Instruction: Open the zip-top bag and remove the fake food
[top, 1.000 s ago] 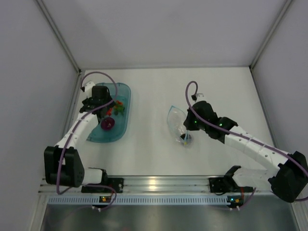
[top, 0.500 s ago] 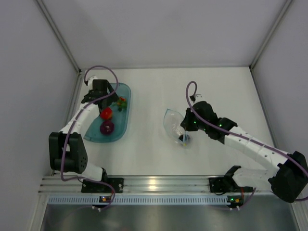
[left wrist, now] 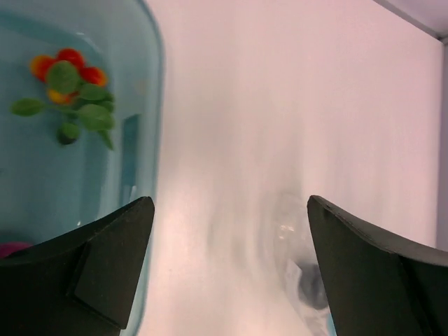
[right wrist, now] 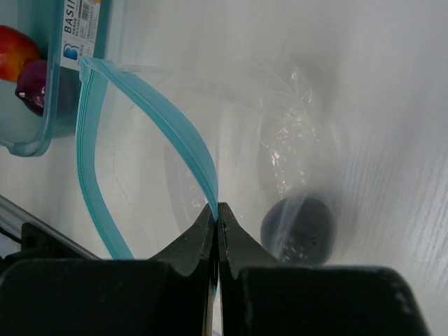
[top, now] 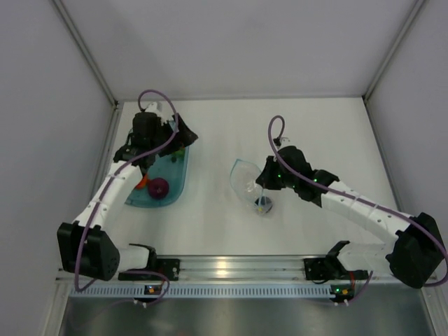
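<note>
The zip-top bag (top: pixel 245 178) lies mid-table with its mouth gaping. My right gripper (right wrist: pixel 218 208) is shut on its light blue zip strip (right wrist: pixel 175 133), also seen from above (top: pixel 263 179). One dark piece of fake food (right wrist: pixel 297 229) sits inside the bag (top: pixel 264 205). My left gripper (left wrist: pixel 231 266) hangs open and empty over the teal tub's right rim (left wrist: pixel 157 105), facing the blurred bag (left wrist: pixel 297 245). In the tub lie a green-orange-red bit (left wrist: pixel 70 91), a red piece (right wrist: pixel 14 59) and a purple-magenta piece (top: pixel 159 187).
The teal tub (top: pixel 175 183) stands at the left of the table, with a printed label (right wrist: pixel 80 28) on its side. White walls close the table in at the back and on both sides. A metal rail (top: pixel 231 269) runs along the near edge.
My left gripper opened wide, left the red piece in the tub and swung right to the tub's rim. My right gripper carried the bag's strip slightly left.
</note>
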{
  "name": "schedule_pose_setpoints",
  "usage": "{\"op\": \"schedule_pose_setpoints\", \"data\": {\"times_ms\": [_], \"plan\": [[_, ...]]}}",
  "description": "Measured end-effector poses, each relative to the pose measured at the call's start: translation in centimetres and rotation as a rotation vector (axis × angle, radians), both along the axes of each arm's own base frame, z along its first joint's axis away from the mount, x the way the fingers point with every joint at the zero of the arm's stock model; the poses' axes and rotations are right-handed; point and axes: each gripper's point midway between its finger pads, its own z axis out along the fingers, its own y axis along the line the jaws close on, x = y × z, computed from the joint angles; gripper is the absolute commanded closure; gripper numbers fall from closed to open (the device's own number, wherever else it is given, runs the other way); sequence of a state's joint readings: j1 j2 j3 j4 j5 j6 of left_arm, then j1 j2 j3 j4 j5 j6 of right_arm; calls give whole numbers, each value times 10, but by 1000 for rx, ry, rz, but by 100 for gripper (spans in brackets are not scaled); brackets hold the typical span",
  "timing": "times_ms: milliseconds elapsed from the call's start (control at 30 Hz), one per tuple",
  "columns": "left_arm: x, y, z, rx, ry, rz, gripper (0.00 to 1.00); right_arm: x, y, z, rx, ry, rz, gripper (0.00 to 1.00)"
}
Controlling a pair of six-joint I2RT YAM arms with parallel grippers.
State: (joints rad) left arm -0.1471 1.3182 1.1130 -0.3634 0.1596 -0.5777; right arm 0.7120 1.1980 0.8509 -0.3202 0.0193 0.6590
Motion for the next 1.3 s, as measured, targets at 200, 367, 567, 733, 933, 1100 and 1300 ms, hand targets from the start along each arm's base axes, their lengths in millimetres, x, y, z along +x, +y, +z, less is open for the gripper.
{"op": "schedule_pose_setpoints", "data": {"times_ms": [200,367,567,733,933,1100,1300], "plan": [[-63,-110,53,-75,-137,-302,31,3,18,9,95,7,-27,100],[-111,-162,91,-165,-243,-442,60,6,37,20,224,4,-57,100],[-117,-181,75,-190,-236,-438,100,6,52,29,339,16,-98,100],[-112,-200,34,-139,-161,-448,100,4,65,29,368,22,-114,100],[-119,-208,0,-66,-126,-444,100,10,62,28,374,7,-177,100],[-122,-202,-30,-13,-94,-403,100,14,53,17,338,-4,-221,100],[-128,-199,-64,59,-51,-383,100,17,43,9,286,-21,-242,100]]}}
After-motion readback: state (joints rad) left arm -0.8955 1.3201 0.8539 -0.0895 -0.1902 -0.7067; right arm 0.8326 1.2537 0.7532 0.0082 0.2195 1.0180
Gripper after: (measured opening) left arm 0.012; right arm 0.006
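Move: To the left hand's back right, about 15 cm back, 26 cm to its right and 18 cm lower, lies the dark fake food in the clear bag; the bag's open teal mouth is nearer, roughly 9 cm back, 20 cm right and 8 cm down. The tray's middle is some 10 cm to the left hand's left, about level with it and 20 cm below. From the right hand, which holds the bag's rim, the food is about 3 cm back, 1 cm right and 12 cm below. Swinging right and back off the tray, the empty left hand travels about 20 cm right and 13 cm back, turning some 25 degrees clockwise, rising 9 cm and shutting its wide-open fingers on nothing, then sinking some 16 cm to the bag's mouth, above the food. The right hand keeps its pinch on the rim, carries it left and slightly up, rolls its left side up, then eases partly back. ##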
